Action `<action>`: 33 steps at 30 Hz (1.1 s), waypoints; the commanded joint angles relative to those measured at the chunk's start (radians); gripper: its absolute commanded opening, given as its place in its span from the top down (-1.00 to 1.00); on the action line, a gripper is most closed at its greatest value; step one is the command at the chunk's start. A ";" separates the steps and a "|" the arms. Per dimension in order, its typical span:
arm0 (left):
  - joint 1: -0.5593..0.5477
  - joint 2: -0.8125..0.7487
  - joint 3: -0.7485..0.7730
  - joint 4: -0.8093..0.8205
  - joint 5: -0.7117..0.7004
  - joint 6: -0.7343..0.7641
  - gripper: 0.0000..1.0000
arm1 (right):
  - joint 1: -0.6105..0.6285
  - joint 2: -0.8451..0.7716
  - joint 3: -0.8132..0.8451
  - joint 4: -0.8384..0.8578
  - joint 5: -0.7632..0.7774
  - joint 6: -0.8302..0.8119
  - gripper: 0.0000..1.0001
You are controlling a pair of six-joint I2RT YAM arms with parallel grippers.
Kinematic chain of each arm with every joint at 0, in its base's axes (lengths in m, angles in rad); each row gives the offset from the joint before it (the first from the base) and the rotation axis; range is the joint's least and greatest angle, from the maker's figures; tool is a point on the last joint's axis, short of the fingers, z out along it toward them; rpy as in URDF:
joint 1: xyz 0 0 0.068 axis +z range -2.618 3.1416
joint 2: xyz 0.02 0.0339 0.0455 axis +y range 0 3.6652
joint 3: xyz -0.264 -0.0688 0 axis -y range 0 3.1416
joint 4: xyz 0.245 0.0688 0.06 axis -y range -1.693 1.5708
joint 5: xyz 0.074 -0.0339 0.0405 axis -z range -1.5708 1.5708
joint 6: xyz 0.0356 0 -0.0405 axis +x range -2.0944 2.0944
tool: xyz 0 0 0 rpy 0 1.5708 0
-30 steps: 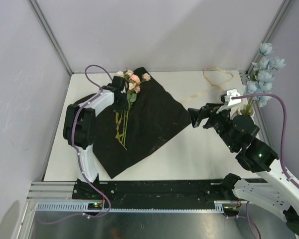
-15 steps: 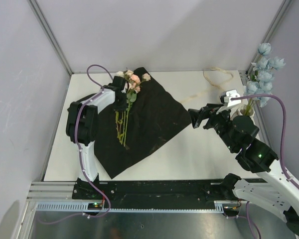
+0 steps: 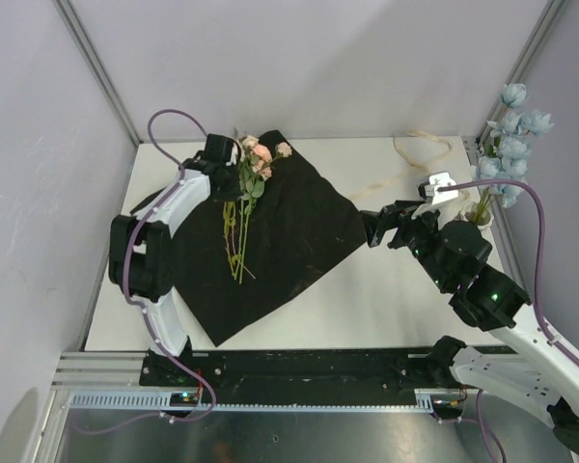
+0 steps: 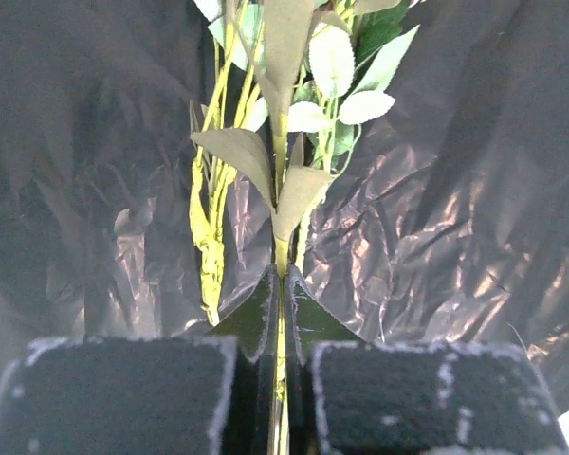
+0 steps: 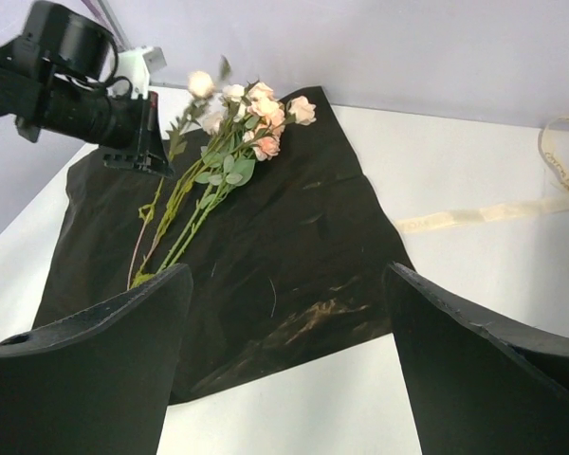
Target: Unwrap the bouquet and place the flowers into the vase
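Note:
The bouquet is unwrapped: its black paper [image 3: 289,231] lies spread flat on the table. Peach-pink and cream flowers [image 3: 259,156] lie on it with their green stems [image 3: 236,236] pointing toward me. My left gripper [image 3: 228,164] is at the sheet's back left, shut on one thin stem [image 4: 282,256], which runs between its closed jaws [image 4: 283,284]. That stem's cream bloom [image 5: 201,83] is raised above the others. Pale blue flowers [image 3: 510,125] stand in the vase [image 3: 482,216] at far right, which is mostly hidden behind my right arm. My right gripper [image 3: 378,228] hangs open over the sheet's right corner [image 5: 284,284].
A loose cream ribbon [image 3: 415,159] lies on the white table behind the right gripper and shows in the right wrist view [image 5: 493,213]. Grey enclosure walls and metal posts [image 3: 96,68] close in the back and sides.
My left gripper has shut on a flower stem and risen, lifting that stem's bloom. The right arm has barely moved, still open.

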 commanded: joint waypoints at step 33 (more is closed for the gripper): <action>-0.176 -0.727 -0.380 0.017 0.746 0.114 1.00 | -0.024 0.491 -0.147 0.867 -0.553 0.656 -0.26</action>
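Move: The stem of the rose that the left hand already pinches lies about 35 cm to the right hand's left, 20 cm ahead and 25 cm below it; the vase with the blue flowers is roughly 27 cm to that hand's right, 6 cm farther out and 22 cm lower. From the left hand, the right gripper is 35 cm right, 20 cm back and 25 cm up, the lying rose heads 12 cm ahead, 6 cm right and 7 cm below, the black wrapping's middle 8 cm back, 6 cm right and 9 cm down. Back by some 20 cm, up about 14 and to the right, the left hand carries the pinched rose off the pile towards the right gripper, wheeling clockwise and dipping its left side. The empty right hand sweeps about 15 cm left and sinks a little to meet it, turning counter-clockwise, tipping down and raising its left side, its fingers narrowing but staying well open, short of the stem. ##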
